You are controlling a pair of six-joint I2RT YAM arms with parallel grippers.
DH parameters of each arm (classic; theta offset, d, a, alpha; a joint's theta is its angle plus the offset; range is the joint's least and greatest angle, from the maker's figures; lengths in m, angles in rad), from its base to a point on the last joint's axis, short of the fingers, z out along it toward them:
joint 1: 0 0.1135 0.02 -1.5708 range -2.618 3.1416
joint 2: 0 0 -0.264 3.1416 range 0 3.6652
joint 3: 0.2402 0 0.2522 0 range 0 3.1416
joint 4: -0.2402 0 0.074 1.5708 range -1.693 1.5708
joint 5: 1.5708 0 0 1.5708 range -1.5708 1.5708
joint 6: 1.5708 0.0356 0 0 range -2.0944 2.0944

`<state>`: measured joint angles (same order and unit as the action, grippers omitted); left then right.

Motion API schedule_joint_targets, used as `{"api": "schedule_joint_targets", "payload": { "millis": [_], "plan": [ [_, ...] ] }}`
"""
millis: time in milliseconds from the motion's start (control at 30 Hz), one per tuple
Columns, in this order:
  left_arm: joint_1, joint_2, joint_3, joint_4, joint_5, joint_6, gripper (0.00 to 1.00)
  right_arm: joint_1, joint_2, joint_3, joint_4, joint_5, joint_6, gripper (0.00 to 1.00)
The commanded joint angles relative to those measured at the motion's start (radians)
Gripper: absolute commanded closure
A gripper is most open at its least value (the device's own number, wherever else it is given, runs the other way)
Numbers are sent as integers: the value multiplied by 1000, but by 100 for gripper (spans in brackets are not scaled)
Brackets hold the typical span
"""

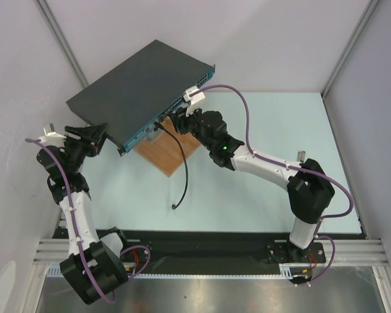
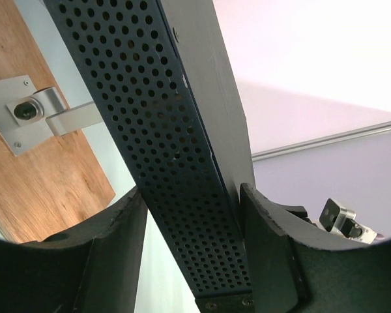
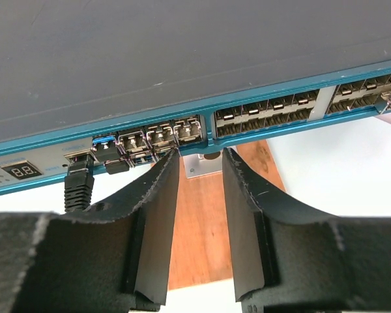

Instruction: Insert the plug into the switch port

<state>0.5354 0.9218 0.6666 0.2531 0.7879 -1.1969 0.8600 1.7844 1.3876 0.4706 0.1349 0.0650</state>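
The switch [image 1: 140, 85] lies at the back with its dark grey top up and its teal front face [image 3: 274, 107] toward the right arm. My left gripper [image 1: 103, 138] is shut on the switch's left end, and its perforated side [image 2: 182, 163] runs between the fingers. A black plug [image 3: 79, 179] sits in a port at the left of the face, just left of my right gripper [image 3: 201, 156]. That gripper is open with nothing between its fingers, and the tips reach almost to the row of ports. The plug's cable [image 1: 182, 163] trails down over the table.
A brown wooden board [image 1: 169, 153] with a metal bracket [image 2: 26, 114] lies under the switch's front edge. The cable's free end [image 1: 176, 207] rests on the pale teal table [image 1: 280, 195]. Grey walls close in the left, back and right sides.
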Motion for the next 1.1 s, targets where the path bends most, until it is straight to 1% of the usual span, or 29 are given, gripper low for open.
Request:
{"api": "schedule_joint_targets", "payload": {
  "millis": [0,67,133,200,233,267,300,333,367,400,433,467,500,533,567,600,633,700,733,767,800,833,867,900,933,1000,1033,1067],
  "plan": [
    [-38,-15,-12,23,62,92,100,16,66,11,177,-26,-4,62],
    [-37,-9,1,29,63,92,99,14,24,-22,152,-52,-22,62],
    [-34,2,28,9,66,111,97,4,-3,-35,84,-70,-51,64],
    [-28,14,45,-12,71,128,92,-10,-48,-36,18,-113,-51,65],
    [-23,15,53,-17,80,132,89,-31,-65,-38,-42,-124,-44,65],
    [-17,18,54,-18,83,131,85,-41,-78,-39,-71,-180,-45,64],
    [-12,20,54,-21,85,129,84,-50,-103,-38,-101,-199,-45,62],
    [-8,19,53,-28,86,126,82,-64,-114,-38,-154,-216,-50,59],
    [4,17,50,-29,85,122,77,-73,-123,-39,-180,-240,-60,56],
    [11,15,41,-28,83,106,73,-81,-143,-44,-223,-257,-62,51],
    [29,17,36,-23,86,96,68,-97,-154,-47,-242,-273,-62,48],
    [37,15,33,-17,100,85,58,-105,-163,-51,-259,-296,-62,46],
    [47,14,30,-12,103,79,53,-113,-174,-56,-276,-310,-62,43],
    [55,12,31,-12,111,71,47,-121,-195,-62,-311,-322,-62,38],
    [72,5,33,-17,112,72,35,-136,-206,-65,-325,-339,-62,35],
    [80,0,34,-23,120,72,31,-147,-217,-67,-361,-346,-86,32],
    [99,-8,37,-34,123,72,22,-157,-239,-67,-381,-369,-87,27],
    [121,-14,42,-60,135,80,12,-200,-266,-61,-447,-394,-90,20],
    [145,-15,45,-92,139,91,8,-217,-288,-61,-467,-408,-93,15],
    [161,-21,44,-107,145,94,0,-239,-302,-59,-508,-440,-97,13],
    [175,-26,42,-121,152,97,0,-277,-315,-59,-541,-458,-106,9],
    [205,-31,39,-141,158,102,0,-303,-327,-61,-608,-477,-128,5],
    [215,-37,41,-153,160,109,0,-323,-354,-70,-645,-494,-142,4],
    [225,-53,44,-172,160,121,0,-378,-371,-78,-712,-503,-154,3],
    [242,-64,63,-202,149,156,0,-407,-387,-88,-749,-514,-186,1],
    [250,-81,100,-244,140,209,0,-487,-440,-128,-853,-563,-221,0],
    [248,-81,157,-274,131,280,0,-575,-454,-137,-895,-592,-273,0],
    [248,-81,186,-306,129,319,0,-628,-467,-147,-943,-621,-290,0]
  ]
}}
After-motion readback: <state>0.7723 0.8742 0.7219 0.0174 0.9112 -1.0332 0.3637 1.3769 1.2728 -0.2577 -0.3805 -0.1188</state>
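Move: Out to the right hand's right, some 42 cm away, the one spare plug lies on the table, about 8 cm nearer the base and 25 cm lower. Right by its fingertips is the switch port area, about 1 cm ahead and 2 cm left; the cable plug sits 2 cm back and 4 cm left, all level. The left hand still clamps the switch's near-left end; the switch's middle is about 11 cm ahead and 12 cm right. Backing off the port side of the switch, the empty right hand eases down and back a couple of centimetres, then speeds away to the right, some 21 cm in all, towards the spare plug's side, its fingers spreading wide and the wrist tilting about 25 degrees. The left fingers open too and let go of the switch's end, that hand drawing off left and back about 5 cm. ##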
